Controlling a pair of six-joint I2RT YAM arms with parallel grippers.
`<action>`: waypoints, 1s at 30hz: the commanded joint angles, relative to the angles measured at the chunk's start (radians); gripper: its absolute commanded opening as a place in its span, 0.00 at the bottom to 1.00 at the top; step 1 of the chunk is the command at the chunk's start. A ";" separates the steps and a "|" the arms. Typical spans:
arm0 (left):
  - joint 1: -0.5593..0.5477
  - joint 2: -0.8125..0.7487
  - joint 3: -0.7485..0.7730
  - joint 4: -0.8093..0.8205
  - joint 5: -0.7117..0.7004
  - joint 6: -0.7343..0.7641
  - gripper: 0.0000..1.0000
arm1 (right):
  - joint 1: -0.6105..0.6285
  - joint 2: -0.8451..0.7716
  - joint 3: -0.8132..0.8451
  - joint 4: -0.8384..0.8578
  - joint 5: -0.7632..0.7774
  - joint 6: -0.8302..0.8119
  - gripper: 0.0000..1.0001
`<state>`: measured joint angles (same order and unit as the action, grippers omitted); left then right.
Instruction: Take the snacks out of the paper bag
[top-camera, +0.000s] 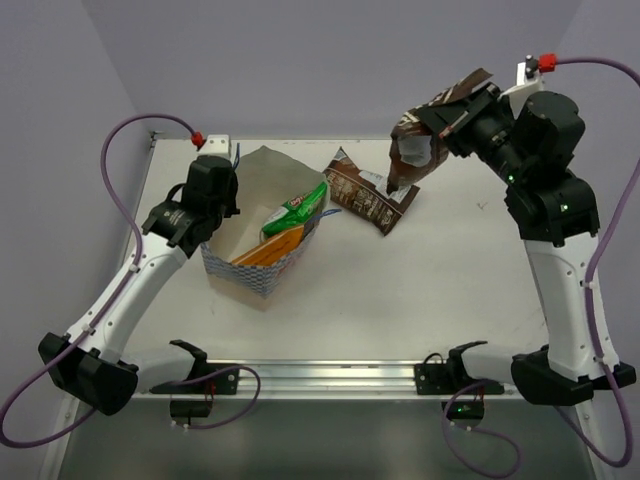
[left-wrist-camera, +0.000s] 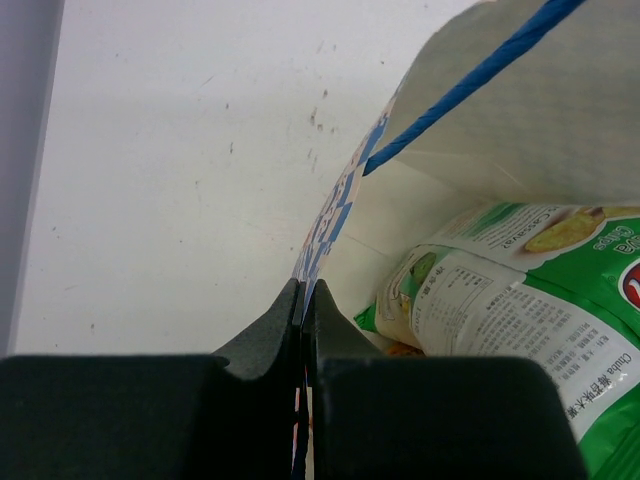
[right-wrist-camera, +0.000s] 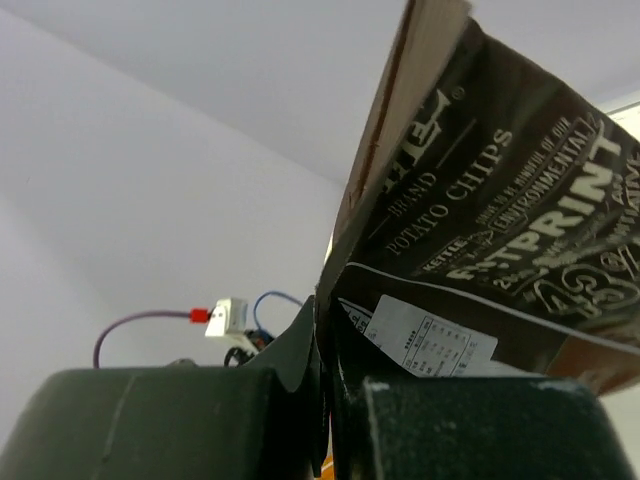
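The paper bag (top-camera: 258, 230) stands upright left of centre, its mouth facing up. A green-and-white packet (top-camera: 297, 209) and an orange packet (top-camera: 268, 251) stick out of it. My left gripper (top-camera: 222, 205) is shut on the bag's wall; the left wrist view shows the checked edge (left-wrist-camera: 330, 225) pinched between the jaws, with the green packet (left-wrist-camera: 520, 310) inside. One dark brown packet (top-camera: 367, 194) lies flat on the table right of the bag. My right gripper (top-camera: 445, 122) is raised at the back right, shut on a second dark brown packet (right-wrist-camera: 500, 210), which hangs in the air (top-camera: 420, 140).
The white table (top-camera: 420, 300) has its front rail (top-camera: 330, 375) at the near edge. Purple walls close in at the back and sides. A blue cord handle (left-wrist-camera: 470, 85) crosses the bag's mouth.
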<state>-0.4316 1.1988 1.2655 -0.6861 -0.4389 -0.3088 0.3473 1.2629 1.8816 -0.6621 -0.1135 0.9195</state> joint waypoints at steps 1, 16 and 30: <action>0.013 0.001 -0.014 0.017 -0.026 -0.032 0.00 | -0.118 -0.011 0.056 0.032 -0.103 -0.031 0.00; 0.017 -0.005 0.028 -0.004 0.022 -0.042 0.00 | -0.424 0.683 0.342 0.136 -0.311 -0.140 0.00; 0.019 0.007 0.057 -0.026 0.043 -0.049 0.00 | -0.534 0.724 -0.273 0.567 -0.341 -0.140 0.00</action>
<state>-0.4191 1.2118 1.2819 -0.7147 -0.4110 -0.3351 -0.1440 2.1075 1.7355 -0.2039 -0.4728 0.7883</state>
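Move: The right hand, holding the brown chip bag high up, is headed for bare table near the far edge, about 31 cm ahead, 9 cm right and 50 cm below. The first brown chip bag lies short of that spot, roughly 26 cm ahead of the hand, level sideways; the paper bag stands some 7 cm ahead and 27 cm left, 40 cm below. From the left hand the spot is about 30 cm ahead, 44 cm right and 25 cm below. Keeping its pinch, the right hand swings right, reaches out some 27 cm and sinks 35 cm, tipping down. ##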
